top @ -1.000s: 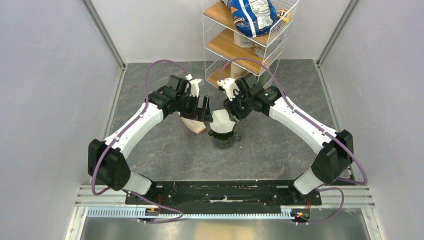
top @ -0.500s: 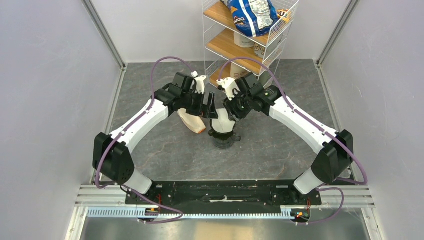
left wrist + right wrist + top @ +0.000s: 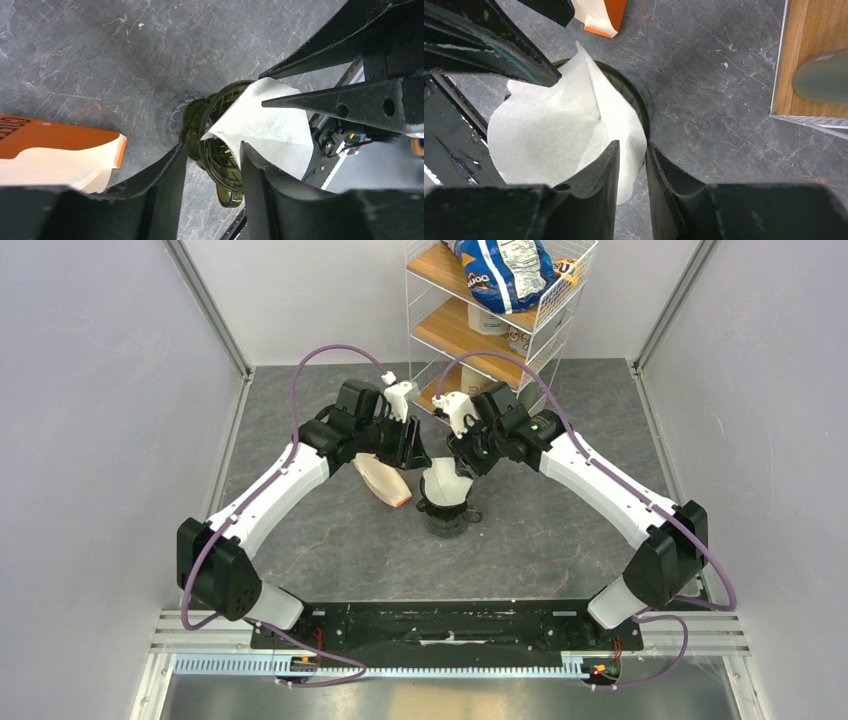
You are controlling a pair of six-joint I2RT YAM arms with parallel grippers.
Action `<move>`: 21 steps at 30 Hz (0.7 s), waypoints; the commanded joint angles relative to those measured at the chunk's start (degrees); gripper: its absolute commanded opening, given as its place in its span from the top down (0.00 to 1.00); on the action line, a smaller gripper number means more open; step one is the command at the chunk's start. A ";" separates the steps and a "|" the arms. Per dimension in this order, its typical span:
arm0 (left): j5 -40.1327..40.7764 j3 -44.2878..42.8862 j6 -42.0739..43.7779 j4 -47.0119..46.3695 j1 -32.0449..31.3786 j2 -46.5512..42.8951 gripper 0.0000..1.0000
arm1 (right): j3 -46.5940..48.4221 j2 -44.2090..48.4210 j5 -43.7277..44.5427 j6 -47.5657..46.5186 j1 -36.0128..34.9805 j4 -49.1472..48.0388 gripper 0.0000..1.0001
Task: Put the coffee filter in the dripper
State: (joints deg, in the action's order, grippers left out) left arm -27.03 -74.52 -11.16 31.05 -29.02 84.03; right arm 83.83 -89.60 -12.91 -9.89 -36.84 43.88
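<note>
The white coffee filter (image 3: 442, 484) stands opened as a cone in the dark dripper (image 3: 447, 520) at mid-table, its upper edge well above the rim. In the right wrist view, my right gripper (image 3: 630, 149) has narrow jaws. One finger is inside the filter (image 3: 554, 130), the other outside the dripper's rim (image 3: 636, 100), and table shows through the gap. My left gripper (image 3: 212, 149) is half open astride the dripper's rim (image 3: 220, 150) on the opposite side. Its right finger rests against the filter (image 3: 272, 125) from outside.
A tan packet with an orange end (image 3: 386, 481) lies just left of the dripper. A wire shelf rack (image 3: 490, 325) stands behind, holding a blue bag (image 3: 500, 270) and a grey vessel (image 3: 821, 75). Both arms crowd close over the dripper.
The left gripper has swung in to the filter's left side and its jaws have narrowed from wide open. The right gripper's jaws have also narrowed around the filter's edge.
</note>
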 commanded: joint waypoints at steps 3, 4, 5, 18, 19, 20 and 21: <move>-3.41 -1.06 3.14 -1.58 -0.17 -0.25 0.54 | 3.07 1.32 -2.19 -0.65 0.13 -2.04 0.70; -3.57 -1.15 3.20 -1.60 -0.25 -0.14 0.56 | 3.24 1.26 -2.42 -0.66 0.13 -2.04 0.71; -3.94 -1.15 3.32 -1.60 -0.32 -0.05 0.57 | 3.30 1.36 -2.67 -0.66 0.17 -2.04 0.71; -4.67 -3.00 2.63 0.86 -0.30 0.99 0.91 | 3.77 1.74 -3.09 -0.74 0.13 -2.22 0.91; -4.66 -3.00 2.68 0.86 -0.25 0.44 0.97 | 3.77 1.99 -3.18 -0.77 0.15 -2.26 0.95; -4.70 -2.92 2.80 0.85 -0.26 -0.01 0.98 | 3.79 2.35 -3.48 -0.73 0.10 -2.35 0.98; -4.78 -2.76 2.97 0.77 -0.25 -0.57 0.98 | 3.65 2.67 -3.64 -0.73 0.10 -2.62 1.00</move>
State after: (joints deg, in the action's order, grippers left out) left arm -30.59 -74.94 -9.89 31.73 -29.02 85.23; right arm 85.12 -89.58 -15.27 -10.31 -36.84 43.35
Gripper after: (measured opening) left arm 0.043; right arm 0.041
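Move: Just below and between the two hands the coffee filter stands in the dripper: for the left hand its middle is about 4 cm to the right, 3 cm back and 3 cm down. The dripper is centred under it, some 6 cm below this hand; the filter pack lies on the table 9 cm left and 6 cm ahead, 19 cm lower. From the right hand the filter's middle is 4 cm left, 2 cm back and 2 cm down. Closing on the upright paper rim from both sides, the two hands go from part-open to nearly shut, each pinching the filter's edge between its fingertips. Meanwhile the left hand eases about 1 cm back and to the right; the right hand rises about 1 cm and drifts nearly as far left. The wrists hardly turn. ##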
